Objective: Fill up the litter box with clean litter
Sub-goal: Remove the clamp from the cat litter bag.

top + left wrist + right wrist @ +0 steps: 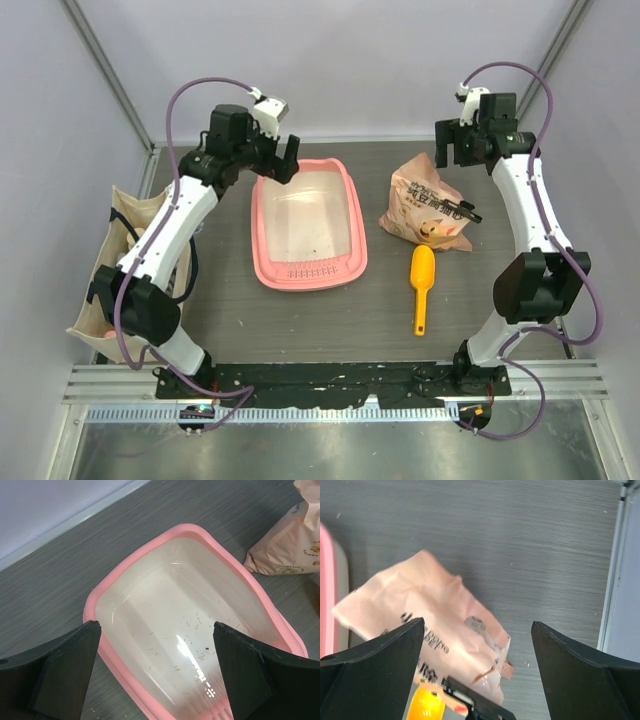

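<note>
The pink litter box (262, 240) lies left of centre, grille strip toward me; its whitish floor (165, 605) holds only a few stray specks. No clean litter shows in any view. My left gripper (280, 165) hovers open above the box's far end, and between its fingers the left wrist view shows just the tray; the left gripper (156, 627) holds nothing. My right gripper (452, 155) hangs open above the far end of the peach-coloured bag (428, 205). In the right wrist view the right gripper (477, 625) is empty over the bag (420, 605).
A black clip (465, 210) sits on the bag's right side. A yellow-orange scoop (422, 285) lies on the table just in front of the bag. A beige tote bag (110, 270) hangs off the table's left edge. Frame walls stand at the back and sides.
</note>
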`<state>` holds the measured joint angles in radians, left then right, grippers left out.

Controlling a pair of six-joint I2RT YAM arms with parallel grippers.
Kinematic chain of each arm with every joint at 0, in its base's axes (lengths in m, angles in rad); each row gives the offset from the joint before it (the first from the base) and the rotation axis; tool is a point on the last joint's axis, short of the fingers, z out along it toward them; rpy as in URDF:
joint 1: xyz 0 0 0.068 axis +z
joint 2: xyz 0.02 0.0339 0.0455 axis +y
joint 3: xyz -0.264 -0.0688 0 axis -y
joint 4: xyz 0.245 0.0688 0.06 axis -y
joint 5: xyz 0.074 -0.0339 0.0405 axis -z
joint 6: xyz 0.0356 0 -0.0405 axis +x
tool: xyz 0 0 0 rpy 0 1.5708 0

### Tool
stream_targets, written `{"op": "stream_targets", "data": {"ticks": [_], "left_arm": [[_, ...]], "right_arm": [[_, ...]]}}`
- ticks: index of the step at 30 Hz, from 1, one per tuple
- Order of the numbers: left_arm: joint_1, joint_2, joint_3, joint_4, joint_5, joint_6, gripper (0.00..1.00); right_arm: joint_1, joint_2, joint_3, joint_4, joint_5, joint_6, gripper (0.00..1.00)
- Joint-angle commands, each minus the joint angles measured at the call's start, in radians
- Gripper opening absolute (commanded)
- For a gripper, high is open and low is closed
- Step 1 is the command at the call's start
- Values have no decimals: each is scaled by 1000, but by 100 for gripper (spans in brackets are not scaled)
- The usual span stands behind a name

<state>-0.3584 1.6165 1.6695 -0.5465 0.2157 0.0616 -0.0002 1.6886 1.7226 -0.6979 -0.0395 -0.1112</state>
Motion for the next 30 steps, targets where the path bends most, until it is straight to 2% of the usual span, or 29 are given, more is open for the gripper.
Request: {"op": "stream_targets", "data": {"ticks": [1, 4, 6, 12, 17, 24, 30], "left_arm": [[-13, -44, -14, -4, 50, 9, 99], [-31, -49, -27, -10, 69, 3, 99], [-43, -58, -46, -13, 94, 6, 98], [-68, -67, -89, -26, 163, 6, 95], [-94, -63, -93, -33, 180, 1, 95], [-111, -78, -109, -30, 172, 18, 95], [-113, -81, -120, -36, 165, 29, 95]], "right_arm": [[0, -90, 104, -176, -194, -266, 93], [0, -116, 121, -299, -223, -370, 93], [0, -147, 126, -424, -261, -471, 88], [0, -283, -1, -524, -304, -559, 84], [0, -268, -15, -626, -298, -674, 81], [0, -230, -107, -574, -151, -792, 73], [0, -169, -57, -537, -125, -834, 69]]}}
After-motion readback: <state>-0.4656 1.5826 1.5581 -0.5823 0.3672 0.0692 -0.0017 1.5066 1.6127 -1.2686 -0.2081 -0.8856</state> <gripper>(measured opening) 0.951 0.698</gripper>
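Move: The clamp on the bag's mouth lies about 7 cm back from the open right hand, roughly 1 cm to its right and 11 cm below. The litter bag's middle is some 3 cm back and 5 cm left of that hand, the yellow scoop about 22 cm back and 8 cm left, and the litter box 7 cm back and 36 cm left, all 20 cm or more down. From the left hand the clamp is about 42 cm right, 3 cm back and 15 cm lower. Back over the bag by about 15 cm, the right hand first arcs up slightly, then sinks some 8 cm towards the clamp, turning about 40 degrees counter-clockwise and tipping until its fingers point steeply down; they close part-way, still short of gripping. The left hand, open and empty, drifts back, right and a little down over the litter box. ##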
